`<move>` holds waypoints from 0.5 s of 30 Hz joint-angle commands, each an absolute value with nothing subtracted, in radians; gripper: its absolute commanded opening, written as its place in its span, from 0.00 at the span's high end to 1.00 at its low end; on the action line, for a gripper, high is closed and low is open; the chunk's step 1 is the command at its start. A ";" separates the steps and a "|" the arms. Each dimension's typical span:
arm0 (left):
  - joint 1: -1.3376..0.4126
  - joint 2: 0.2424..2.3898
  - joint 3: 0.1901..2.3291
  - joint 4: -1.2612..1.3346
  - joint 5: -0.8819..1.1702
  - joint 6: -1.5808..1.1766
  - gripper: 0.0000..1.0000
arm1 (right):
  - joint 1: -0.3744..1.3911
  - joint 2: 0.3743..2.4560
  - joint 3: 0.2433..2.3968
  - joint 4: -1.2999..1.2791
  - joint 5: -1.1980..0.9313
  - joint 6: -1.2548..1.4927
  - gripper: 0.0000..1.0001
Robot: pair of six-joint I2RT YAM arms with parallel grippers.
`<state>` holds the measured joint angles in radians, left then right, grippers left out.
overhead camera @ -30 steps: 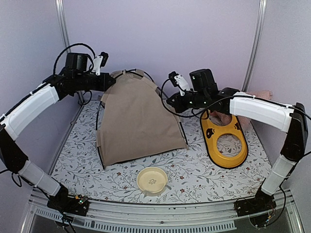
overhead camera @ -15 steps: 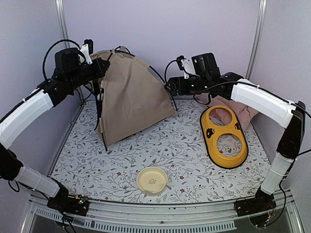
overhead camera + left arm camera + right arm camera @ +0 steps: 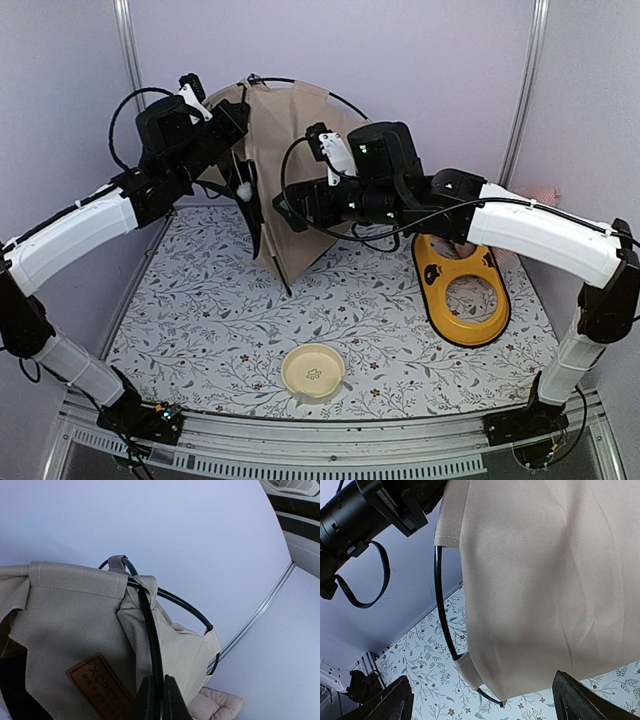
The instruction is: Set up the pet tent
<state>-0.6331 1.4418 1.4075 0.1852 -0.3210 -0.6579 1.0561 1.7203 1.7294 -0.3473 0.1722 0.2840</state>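
Observation:
The pet tent (image 3: 300, 150), tan fabric on thin black poles, hangs tilted above the mat at the back, with its lower corner near the floor. A white pompom (image 3: 243, 189) dangles at its dark opening. My left gripper (image 3: 228, 118) is shut on a black pole (image 3: 151, 630) near the tent's top. The brown label patch (image 3: 97, 685) sits just left of its fingers (image 3: 145, 700). My right gripper (image 3: 290, 205) stands wide open just in front of the tent wall (image 3: 545, 580), touching nothing. Its fingertips (image 3: 390, 705) flank the fabric's lower edge and a pole (image 3: 440, 605).
A yellow oval feeder tray (image 3: 460, 290) lies at the right on the floral mat (image 3: 200, 310). A cream bowl (image 3: 313, 372) sits near the front centre. A pink checked cushion (image 3: 545, 195) rests behind the right arm. Enclosure walls stand close behind the tent.
The left gripper has raised and turned the tent off the mat. The right gripper has opened, let go of the tent, and swung left in front of it.

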 commanded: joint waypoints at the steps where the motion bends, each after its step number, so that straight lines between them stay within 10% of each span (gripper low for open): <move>1: -0.672 1.456 1.418 0.421 -0.426 -0.685 1.00 | 1.073 1.756 1.714 -0.308 0.250 0.310 0.01; 15: -0.718 1.516 1.411 0.468 -0.435 -0.722 1.00 | 1.074 1.874 1.707 -0.306 0.347 0.310 0.03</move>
<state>-0.7055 1.5120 1.4075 0.3439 -0.4152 -0.7223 1.0672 1.8454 1.7084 -0.3248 0.2821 0.3004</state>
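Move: The tent's near lower corner, where the pole runs through its sleeve, lies about 4 cm ahead of the open right hand, 4 cm to its left and some 12 cm below. The left hand's grip on that pole is roughly 12 cm ahead of the right hand, 7 cm left and 11 cm above. The plate lies about 14 cm back, 4 cm right and 34 cm down from the right hand. From the left hand, the lower corner is some 8 cm back, 3 cm right and 23 cm below. The left hand keeps its pinch on the tent pole and carries it about 2.5 cm to the right, rolling slightly so its left side sinks. Meanwhile the right hand, fingers wide open, sinks some 7 cm beside the hanging panel, easing a little forward and left towards the pole's lower sleeve; it hasn't plainly touched it. ##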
